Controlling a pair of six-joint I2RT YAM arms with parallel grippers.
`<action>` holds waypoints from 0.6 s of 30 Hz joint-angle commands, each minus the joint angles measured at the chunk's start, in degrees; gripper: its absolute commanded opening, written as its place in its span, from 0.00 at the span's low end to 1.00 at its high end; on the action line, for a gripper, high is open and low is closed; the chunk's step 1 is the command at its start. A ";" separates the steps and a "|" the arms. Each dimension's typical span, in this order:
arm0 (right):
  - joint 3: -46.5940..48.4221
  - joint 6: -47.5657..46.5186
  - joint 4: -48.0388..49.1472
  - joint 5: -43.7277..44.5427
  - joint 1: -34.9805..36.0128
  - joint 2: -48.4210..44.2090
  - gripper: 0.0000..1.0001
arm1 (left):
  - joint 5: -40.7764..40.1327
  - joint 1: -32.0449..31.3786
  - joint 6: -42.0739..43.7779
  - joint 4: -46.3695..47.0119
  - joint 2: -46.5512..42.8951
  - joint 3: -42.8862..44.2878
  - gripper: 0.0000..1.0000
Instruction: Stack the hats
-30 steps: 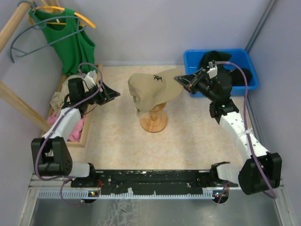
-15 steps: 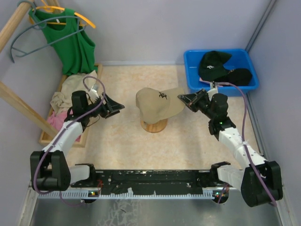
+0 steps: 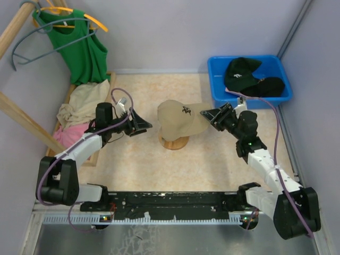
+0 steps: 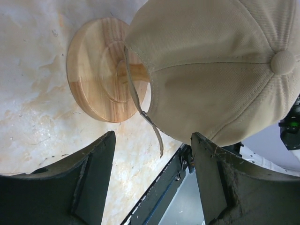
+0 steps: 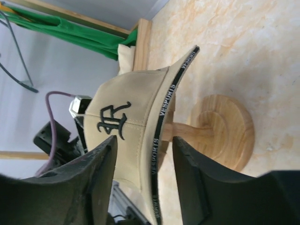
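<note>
The tan cap (image 3: 180, 117) with a dark emblem sits on the wooden stand (image 3: 173, 141) at mid-table. My left gripper (image 3: 144, 125) is open just left of the cap. In the left wrist view the cap's back and strap (image 4: 225, 70) and the stand base (image 4: 96, 77) lie just beyond the open gripper (image 4: 152, 140). My right gripper (image 3: 207, 115) is open at the brim tip. In the right wrist view the brim edge (image 5: 161, 140) runs between the spread fingers. Two dark caps (image 3: 241, 71) (image 3: 269, 85) lie in the blue bin (image 3: 218, 87). The pink cap is out of view.
A wooden tray (image 3: 70, 93) at the left holds cream and pink cloths (image 3: 79, 101). A green sleeveless top (image 3: 79, 45) hangs on a hanger at the back left. A wooden pole (image 3: 21, 119) slants along the left wall.
The tan cap has come down from above the stand and now rests on it. Both grippers have moved nearer and lower, and the left one has moved right toward the cap.
</note>
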 commanded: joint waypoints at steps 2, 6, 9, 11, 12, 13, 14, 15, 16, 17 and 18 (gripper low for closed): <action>-0.12 -4.09 -2.16 1.27 0.40 -2.24 0.58 | -0.32 -0.35 0.84 2.06 1.23 2.88 0.72; 1.01 -6.95 -6.11 2.79 0.47 -3.11 0.62 | -0.59 -0.35 1.58 1.26 1.85 3.82 0.72; 3.66 -11.56 -13.97 5.66 0.43 -3.13 0.67 | -0.62 -0.35 1.98 0.93 2.42 4.20 0.72; 4.93 -14.61 -19.34 7.59 0.35 -3.43 0.68 | -0.75 -0.35 2.51 0.54 2.62 4.46 0.72; 5.22 -15.84 -21.09 8.75 0.38 -3.64 0.68 | -0.89 -0.34 2.73 0.23 2.61 4.61 0.72; 5.28 -16.52 -22.03 9.44 0.32 -3.90 0.69 | -0.98 -0.35 3.15 -0.37 2.61 4.78 0.72; 5.11 -16.98 -22.34 9.52 0.10 -4.24 0.70 | -1.15 -0.35 3.44 -0.70 2.66 5.02 0.72; 4.84 -17.12 -22.43 9.58 -0.01 -4.58 0.71 | -1.27 -0.35 3.71 -0.98 2.70 5.13 0.72; 4.51 -17.11 -22.39 9.62 -0.04 -4.87 0.71 | -1.27 -0.35 3.74 -0.98 2.74 5.17 0.72; 4.41 -17.07 -22.23 9.52 -0.13 -5.13 0.71 | -1.27 -0.35 3.79 -1.03 2.83 5.25 0.72; 4.40 -17.07 -22.08 9.51 -0.18 -5.28 0.71 | -1.27 -0.34 3.87 -0.95 2.98 5.31 0.72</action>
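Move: The tan hat's crown lies about 11 cm to the left of the right gripper, level fore and aft and a touch lower, with its brim edge between the half-open fingers. The wooden stand is under the crown, roughly 12 cm left and 12 cm down. In the blue bin, the green hat is some 27 cm ahead and 16 cm right. From the left gripper, the crown is about 12 cm to the right and 5 cm up. Let the right gripper come free of the tan hat's brim: go on spreading the fingers from half to about three-quarters open while sinking about 5 cm, gently at first, then easing some 3 cm to the right, away from the crown. As it drops, roll the wrist so its left side dips, mostly in the second half, about 15 to 20 degrees. ##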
